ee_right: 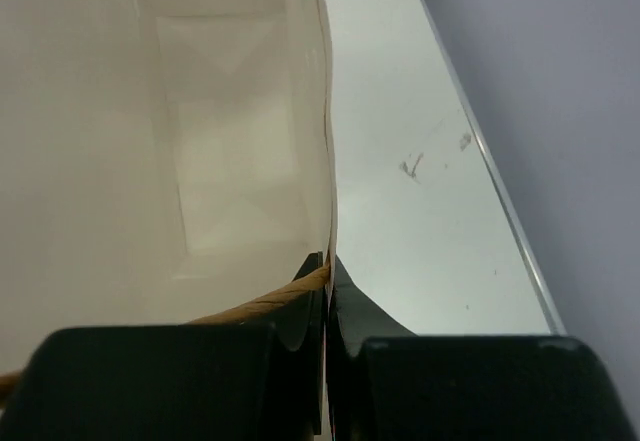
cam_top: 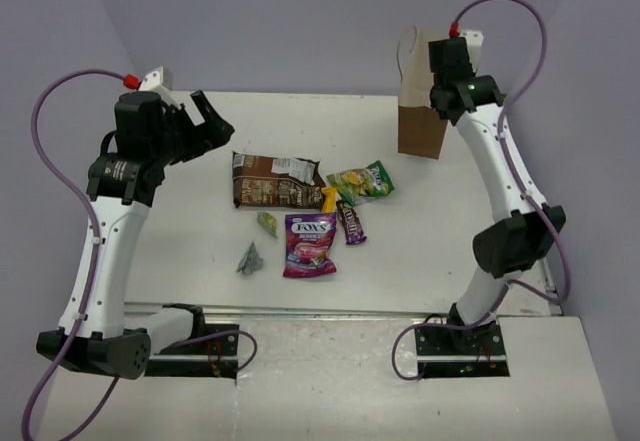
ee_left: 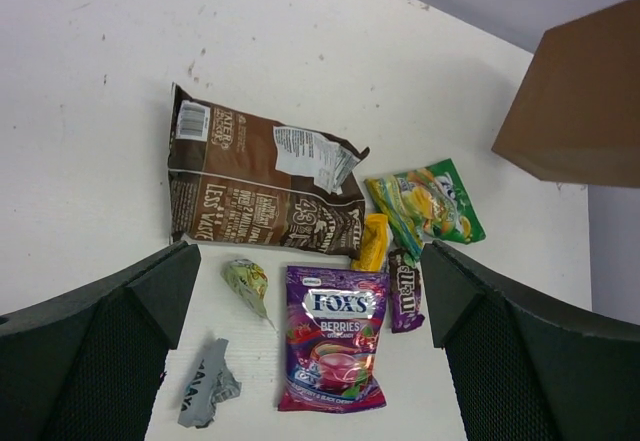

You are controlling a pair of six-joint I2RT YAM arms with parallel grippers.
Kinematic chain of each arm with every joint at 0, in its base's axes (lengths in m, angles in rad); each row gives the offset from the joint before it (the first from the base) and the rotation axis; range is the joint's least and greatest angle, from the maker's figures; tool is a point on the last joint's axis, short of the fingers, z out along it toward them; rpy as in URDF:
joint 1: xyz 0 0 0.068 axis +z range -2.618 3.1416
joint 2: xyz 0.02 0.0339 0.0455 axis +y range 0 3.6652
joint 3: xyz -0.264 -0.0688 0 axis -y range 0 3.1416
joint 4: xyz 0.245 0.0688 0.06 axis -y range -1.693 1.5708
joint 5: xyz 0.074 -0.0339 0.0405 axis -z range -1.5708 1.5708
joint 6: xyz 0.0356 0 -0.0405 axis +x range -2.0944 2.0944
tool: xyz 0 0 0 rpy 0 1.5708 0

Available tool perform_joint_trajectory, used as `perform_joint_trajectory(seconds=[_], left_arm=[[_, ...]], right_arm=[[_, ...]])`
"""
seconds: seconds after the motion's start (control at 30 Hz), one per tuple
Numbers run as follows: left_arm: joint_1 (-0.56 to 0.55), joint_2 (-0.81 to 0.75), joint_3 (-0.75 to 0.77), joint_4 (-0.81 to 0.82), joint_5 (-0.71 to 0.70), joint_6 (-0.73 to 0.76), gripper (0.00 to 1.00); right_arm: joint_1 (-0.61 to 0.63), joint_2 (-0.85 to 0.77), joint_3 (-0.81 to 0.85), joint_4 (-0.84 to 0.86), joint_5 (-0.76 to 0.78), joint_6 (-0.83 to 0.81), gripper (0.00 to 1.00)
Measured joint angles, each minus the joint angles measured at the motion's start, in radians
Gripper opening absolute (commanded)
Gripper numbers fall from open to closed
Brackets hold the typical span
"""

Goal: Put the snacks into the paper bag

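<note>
The snacks lie mid-table: a long brown wrapper (cam_top: pixel 275 182) (ee_left: pixel 262 188), a green bag (cam_top: pixel 362 181) (ee_left: pixel 426 204), a purple Fox's pouch (cam_top: pixel 309 245) (ee_left: pixel 332 349), a dark purple bar (cam_top: pixel 350 222) (ee_left: pixel 406 290), a yellow bar (cam_top: pixel 328 199) (ee_left: pixel 372 243), and tiny green (cam_top: pixel 267 223) (ee_left: pixel 247 283) and grey (cam_top: pixel 250 259) (ee_left: pixel 207 385) wrappers. My left gripper (cam_top: pixel 212 124) (ee_left: pixel 310 296) is open and empty, high above them. The paper bag (cam_top: pixel 422 119) (ee_left: pixel 582 101) hangs upright in the air at the back right. My right gripper (cam_top: pixel 445 86) (ee_right: pixel 327 273) is shut on its rim, the pale inside (ee_right: pixel 150 141) in view.
The table's right edge (ee_right: pixel 500 211) runs close beside the bag. The back wall stands just behind the bag.
</note>
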Motion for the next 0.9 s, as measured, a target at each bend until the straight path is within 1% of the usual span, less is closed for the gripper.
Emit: perform_joint_trajectory(seconds=[0.17,0.33,0.43,0.57,0.7,0.9], left_arm=[[-0.001,-0.001,0.008,-0.018,-0.029,0.014,1.00],[-0.002,0.004,0.043,-0.064,-0.057,0.016,1.00],[-0.002,0.016,0.045,-0.075,-0.051,0.014,1.00],[-0.003,0.028,0.023,-0.064,-0.006,0.018,1.00],[-0.004,0.038,-0.043,-0.030,0.030,0.035,1.00],[-0.004,0.096,-0.117,0.016,0.064,0.061,1.00]], right_arm=[[-0.037,-0.196,-0.151,-0.098,-0.146,0.089,0.00],[-0.033,-0.338,-0.276,-0.168,-0.231,0.106,0.00],[-0.036,-0.441,-0.355,-0.202,-0.272,0.126,0.00],[-0.037,-0.584,-0.464,-0.229,-0.315,0.162,0.00],[-0.037,-0.674,-0.560,-0.241,-0.341,0.185,0.00],[-0.037,-0.702,-0.638,-0.222,-0.383,0.207,0.00]])
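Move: My right hand holds the paper bag by its right rim; the clear table where it is to stand is about 22 cm back, 5 cm left and 30 cm down. The green packet lies roughly 7 cm back and 18 cm left, the chocolate bar 19 cm back and 20 cm left. From my open left hand, the brown pack is about 8 cm ahead, 9 cm right and 33 cm down; the Fox's pouch is 11 cm back and 17 cm right. Keeping the bag's rim pinched, I draw my right hand straight back about 20 cm towards my base, beside the snacks, rolling it some 20 degrees so its left side rises, and ease it down about 4 cm late on. My left hand, fingers still wide open, lingers and then sinks about 8 cm towards the snacks, tipping further down. ##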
